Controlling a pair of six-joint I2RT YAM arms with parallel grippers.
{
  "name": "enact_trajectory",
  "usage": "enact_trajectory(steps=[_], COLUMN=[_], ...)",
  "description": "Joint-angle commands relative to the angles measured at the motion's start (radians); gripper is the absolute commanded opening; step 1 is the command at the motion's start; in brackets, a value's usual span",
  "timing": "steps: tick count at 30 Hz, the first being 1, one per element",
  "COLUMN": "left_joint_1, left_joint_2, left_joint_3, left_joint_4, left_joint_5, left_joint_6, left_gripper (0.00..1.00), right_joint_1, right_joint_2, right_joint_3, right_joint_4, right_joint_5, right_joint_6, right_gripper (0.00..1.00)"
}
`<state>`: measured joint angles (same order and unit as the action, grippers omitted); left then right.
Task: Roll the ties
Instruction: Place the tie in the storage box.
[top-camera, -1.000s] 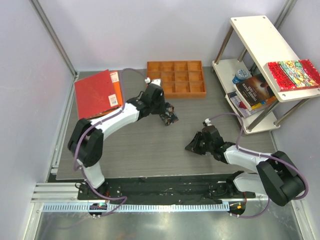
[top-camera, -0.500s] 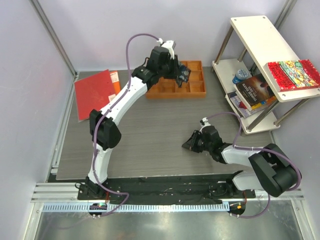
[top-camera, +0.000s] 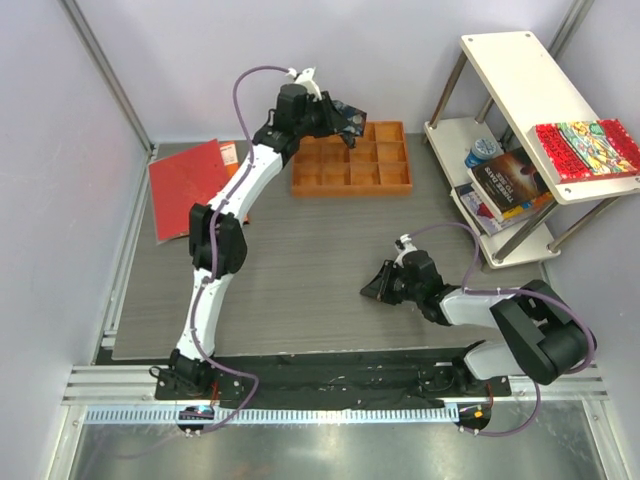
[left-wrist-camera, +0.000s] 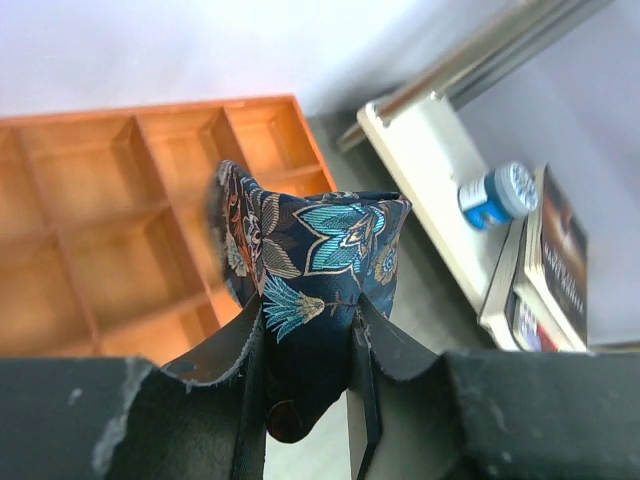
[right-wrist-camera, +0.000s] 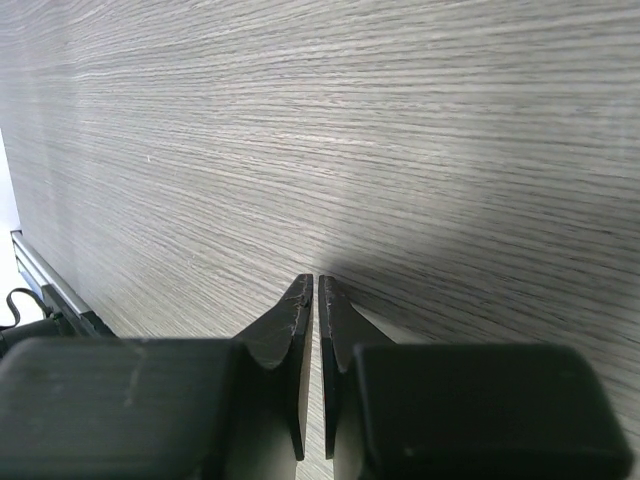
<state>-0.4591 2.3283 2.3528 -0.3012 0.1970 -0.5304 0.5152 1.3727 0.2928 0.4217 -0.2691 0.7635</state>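
The rolled tie (left-wrist-camera: 310, 250), dark navy with teal, orange and white flowers, is clamped between my left gripper's fingers (left-wrist-camera: 305, 355). In the top view the left gripper (top-camera: 335, 115) holds the tie (top-camera: 347, 119) high above the back left part of the wooden tray (top-camera: 352, 158). My right gripper (top-camera: 378, 288) rests low on the grey table near the front right, shut and empty; the right wrist view shows its fingertips (right-wrist-camera: 316, 283) nearly touching over bare table.
The orange wooden tray (left-wrist-camera: 90, 210) has several empty compartments. A red book (top-camera: 190, 185) lies at the back left. A white shelf (top-camera: 520, 80) at the right holds books (top-camera: 510, 182), a blue jar (top-camera: 484, 150) and a patterned book (top-camera: 585, 147).
My left arm has lifted the rolled tie from the table centre up and back, over the tray, then slightly left. My right gripper has shifted slightly left along the table.
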Motion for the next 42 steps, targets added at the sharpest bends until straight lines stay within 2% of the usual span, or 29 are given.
enact_trajectory(steps=[1, 5, 11, 13, 16, 18, 23, 24, 30, 35, 42], left_joint_1=[0.059, 0.082, 0.105, 0.105, 0.091, 0.070, 0.004, -0.022, -0.078, -0.121, -0.112], left_joint_2=[0.152, 0.279, 0.315, 0.319, 0.315, 0.315, 0.324, 0.333, 0.365, 0.404, 0.451], left_joint_3=[0.097, 0.189, 0.122, 0.125, 0.154, 0.178, 0.218, 0.223, 0.241, 0.266, 0.295], left_joint_4=[0.298, 0.320, 0.301, 0.241, 0.147, 0.064, -0.009, -0.016, -0.010, 0.013, -0.036], left_joint_5=[0.215, 0.210, 0.122, 0.110, 0.041, -0.059, -0.232, -0.310, -0.430, -0.612, -0.637], left_joint_6=[-0.135, -0.204, -0.175, -0.145, -0.031, 0.079, 0.283, 0.329, 0.411, 0.560, 0.601], left_gripper=[0.00, 0.00, 0.00, 0.00, 0.00, 0.00, 0.00, 0.00, 0.00, 0.00, 0.00], right_joint_1=[0.005, 0.005, 0.003, 0.005, 0.003, 0.005, 0.005, 0.005, 0.005, 0.005, 0.005], right_joint_2=[0.032, 0.026, 0.039, 0.039, 0.037, 0.039, 0.035, 0.037, 0.039, 0.043, 0.068], right_joint_3=[-0.012, -0.017, -0.011, -0.011, -0.009, -0.009, -0.011, -0.011, -0.011, -0.007, 0.005], right_joint_4=[-0.064, -0.063, -0.063, -0.061, -0.061, -0.063, -0.061, -0.061, -0.060, -0.058, -0.063], right_joint_5=[0.013, 0.025, 0.027, 0.024, 0.025, 0.025, 0.024, 0.024, 0.022, 0.019, 0.011], right_joint_6=[-0.046, -0.043, -0.041, -0.041, -0.039, -0.038, -0.039, -0.039, -0.038, -0.039, -0.039], right_gripper=[0.12, 0.12, 0.11, 0.11, 0.11, 0.10, 0.10, 0.10, 0.09, 0.09, 0.09])
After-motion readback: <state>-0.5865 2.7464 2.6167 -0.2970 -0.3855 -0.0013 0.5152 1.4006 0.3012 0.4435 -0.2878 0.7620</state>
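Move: The tie is still pinched in the left hand, high over the storage box; the box's middle is about 25 cm below that hand, some 4 cm ahead and 1 cm to the right. The red folder lies 5 cm back and 37 cm left of the hand, 26 cm below it; the blue jar on the shelf is 4 cm ahead, 31 cm right, 17 cm lower. From the idle right hand, the box is 35 cm ahead, 4 cm left, at its height. The tie is lowered towards the middle of the storage box, still pinched in the left fingers: the left hand swoops down and forward, about 16 cm down and 7 cm out. Then, at nearly constant height, it eases back a couple of centimetres while the wrist rolls some 40 degrees, its left side rising, bringing the rolled tie over the compartments. ##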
